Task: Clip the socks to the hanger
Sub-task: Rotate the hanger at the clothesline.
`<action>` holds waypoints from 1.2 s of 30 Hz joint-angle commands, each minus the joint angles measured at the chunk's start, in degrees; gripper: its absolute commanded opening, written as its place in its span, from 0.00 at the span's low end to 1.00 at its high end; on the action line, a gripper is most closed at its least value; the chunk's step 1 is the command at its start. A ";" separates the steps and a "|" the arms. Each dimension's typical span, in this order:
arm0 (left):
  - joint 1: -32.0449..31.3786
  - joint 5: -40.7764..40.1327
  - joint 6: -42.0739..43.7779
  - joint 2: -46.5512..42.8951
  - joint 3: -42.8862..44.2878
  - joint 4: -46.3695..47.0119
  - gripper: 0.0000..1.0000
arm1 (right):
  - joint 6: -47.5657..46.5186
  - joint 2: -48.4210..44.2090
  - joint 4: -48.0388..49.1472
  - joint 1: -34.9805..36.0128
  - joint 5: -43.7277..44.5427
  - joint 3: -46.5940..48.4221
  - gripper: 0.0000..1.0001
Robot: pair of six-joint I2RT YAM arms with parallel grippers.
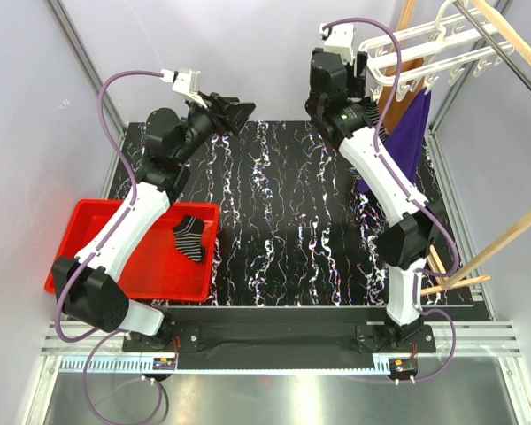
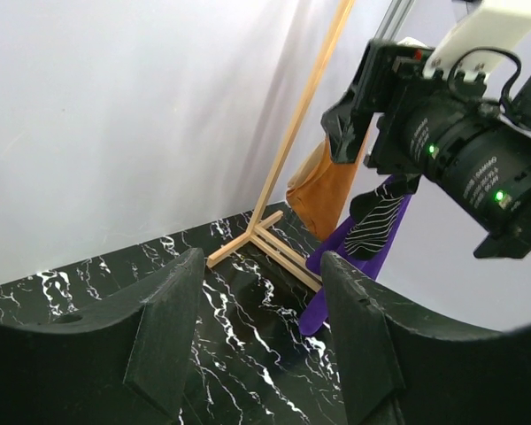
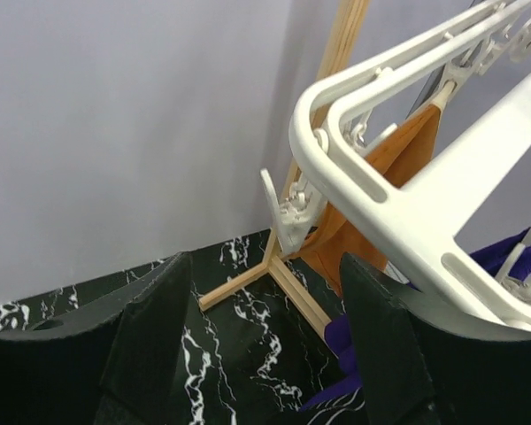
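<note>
One black, white-striped sock (image 1: 192, 237) lies in the red bin (image 1: 159, 276) at the left. A second striped sock (image 2: 376, 221) hangs in front of the purple cloth, just below my right gripper; its top is hidden behind that gripper, so I cannot tell what holds it. A bit of it shows at the bottom of the right wrist view (image 3: 329, 413). The white hanger (image 1: 425, 40) hangs at the back right, and its frame (image 3: 407, 212) and a clip (image 3: 288, 217) are close above my right gripper (image 3: 264, 266), which is open and empty. My left gripper (image 1: 239, 113) is raised over the back of the table, open and empty (image 2: 261, 266).
A wooden rack (image 1: 504, 239) stands along the right side, with its foot on the table (image 2: 265, 239). A purple cloth (image 1: 407, 133) and an orange cloth (image 2: 323, 190) hang from the white hanger. The table is black marble pattern (image 1: 283, 221). Grey walls close in the back and sides.
</note>
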 commanded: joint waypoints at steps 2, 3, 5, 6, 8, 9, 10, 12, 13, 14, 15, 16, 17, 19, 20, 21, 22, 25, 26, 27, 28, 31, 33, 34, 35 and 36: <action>0.54 2.22 -1.43 -0.28 -0.40 4.54 0.60 | 3.79 -8.66 -0.67 -0.36 2.17 -4.26 0.74; 0.45 2.39 -1.52 -0.37 -0.40 4.80 0.61 | 4.14 -9.81 -0.85 -0.36 2.35 -6.71 0.74; 0.54 2.57 -1.87 -0.28 -0.48 4.98 0.61 | 5.02 -13.41 -1.11 -0.36 2.00 -9.19 0.74; 0.45 2.83 -2.05 -0.28 -0.48 5.33 0.60 | 6.07 -14.73 -1.90 -0.45 1.83 -11.37 0.74; 0.45 3.44 -3.01 -0.20 -0.57 5.77 0.61 | 8.00 -17.81 -2.87 -0.53 0.86 -13.84 0.74; 0.45 3.80 -3.37 0.15 -0.57 6.38 0.61 | 8.62 -18.69 -4.09 -0.45 0.42 -14.64 0.74; 0.45 4.23 -3.89 0.33 -0.57 6.65 0.60 | 8.98 -20.26 -4.36 -0.62 0.16 -15.43 0.74; 0.45 5.72 -5.21 0.77 -0.13 7.52 0.61 | 10.03 -21.41 -5.85 -0.79 0.24 -17.10 0.74; 0.45 6.17 -5.65 1.12 -0.05 7.70 0.60 | 10.47 -22.38 -6.56 -0.97 0.24 -17.46 0.74; 0.45 6.61 -6.26 1.21 0.04 7.97 0.60 | 11.34 -22.82 -7.09 -1.23 0.24 -17.89 0.74; 0.45 6.79 -6.53 1.21 0.04 8.14 0.60 | 11.44 -23.35 -7.87 -1.59 0.16 -18.77 0.74; 0.36 6.96 -6.71 1.30 0.04 8.23 0.60 | 11.44 -24.40 -8.23 -1.68 -0.19 -19.30 0.74; 0.45 7.05 -6.80 1.30 0.04 8.32 0.60 | 11.44 -24.84 -8.50 -1.85 -0.20 -19.83 0.74; 0.45 7.05 -6.97 1.30 0.04 8.41 0.60 | 13.37 -26.16 -9.81 -2.38 -0.72 -20.71 0.74; 0.45 7.05 -7.06 1.30 0.04 8.41 0.60 | 14.94 -26.60 -11.47 -2.73 -1.25 -20.89 0.75; 0.45 7.23 -7.23 1.30 -0.13 8.50 0.60 | 15.91 -27.21 -12.27 -2.99 -2.04 -21.06 0.74; 0.36 7.31 -7.50 1.30 -0.05 8.58 0.60 | 16.62 -28.35 -12.80 -3.60 -3.78 -21.32 0.74; 0.36 7.75 -7.94 1.47 0.04 8.93 0.60 | 18.03 -30.64 -13.25 -4.40 -7.39 -23.43 0.74; 0.45 8.10 -7.94 1.56 0.13 8.85 0.60 | 18.38 -31.17 -12.90 -4.31 -8.01 -24.74 0.74; 0.36 8.19 -8.03 1.65 0.04 9.02 0.60 | 18.64 -31.78 -12.98 -4.49 -8.72 -25.19 0.75; 0.45 8.11 -8.11 1.56 0.04 9.02 0.59 | 18.47 -32.05 -12.98 -4.58 -10.38 -25.63 0.74; 0.36 8.28 -8.20 1.56 -0.04 9.02 0.59 | 18.73 -32.49 -13.68 -4.93 -11.80 -26.51 0.75; 0.36 8.19 -8.12 1.56 -0.04 8.94 0.59 | 18.30 -33.02 -13.07 -5.98 -12.94 -27.48 0.75; 0.36 8.19 -8.03 1.56 0.04 9.02 0.59 | 18.38 -33.19 -12.89 -6.33 -14.42 -27.74 0.74; 0.45 8.19 -8.03 1.56 -0.04 9.02 0.59 | 18.64 -33.37 -12.89 -6.94 -15.13 -28.18 0.73; 0.45 8.28 -8.11 1.56 0.04 8.94 0.59 | 18.91 -33.55 -13.15 -7.91 -15.83 -28.09 0.73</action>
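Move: The hanger's left end is close beside the open right hand, about 5 cm to its right, level in reach and some 5 cm above. The striped sock hangs about 6 cm right, 2 cm nearer the base and 10 cm below the hand. The orange sock is roughly 10 cm ahead, 10 cm right and 8 cm lower; the purple one 4 cm ahead, 15 cm right, 14 cm lower. From the left hand, that hanger end lies about 11 cm ahead, 28 cm right and 6 cm higher. Back towards the base and to the right, the right hand sweeps about 11 cm back and 7 cm across, rising some 3 cm midway before sinking again. Its fingers stay open, with the right one seeming to drag the hanger's left end round counter-clockwise, while the wrist rolls its left side up by some 15 degrees. ##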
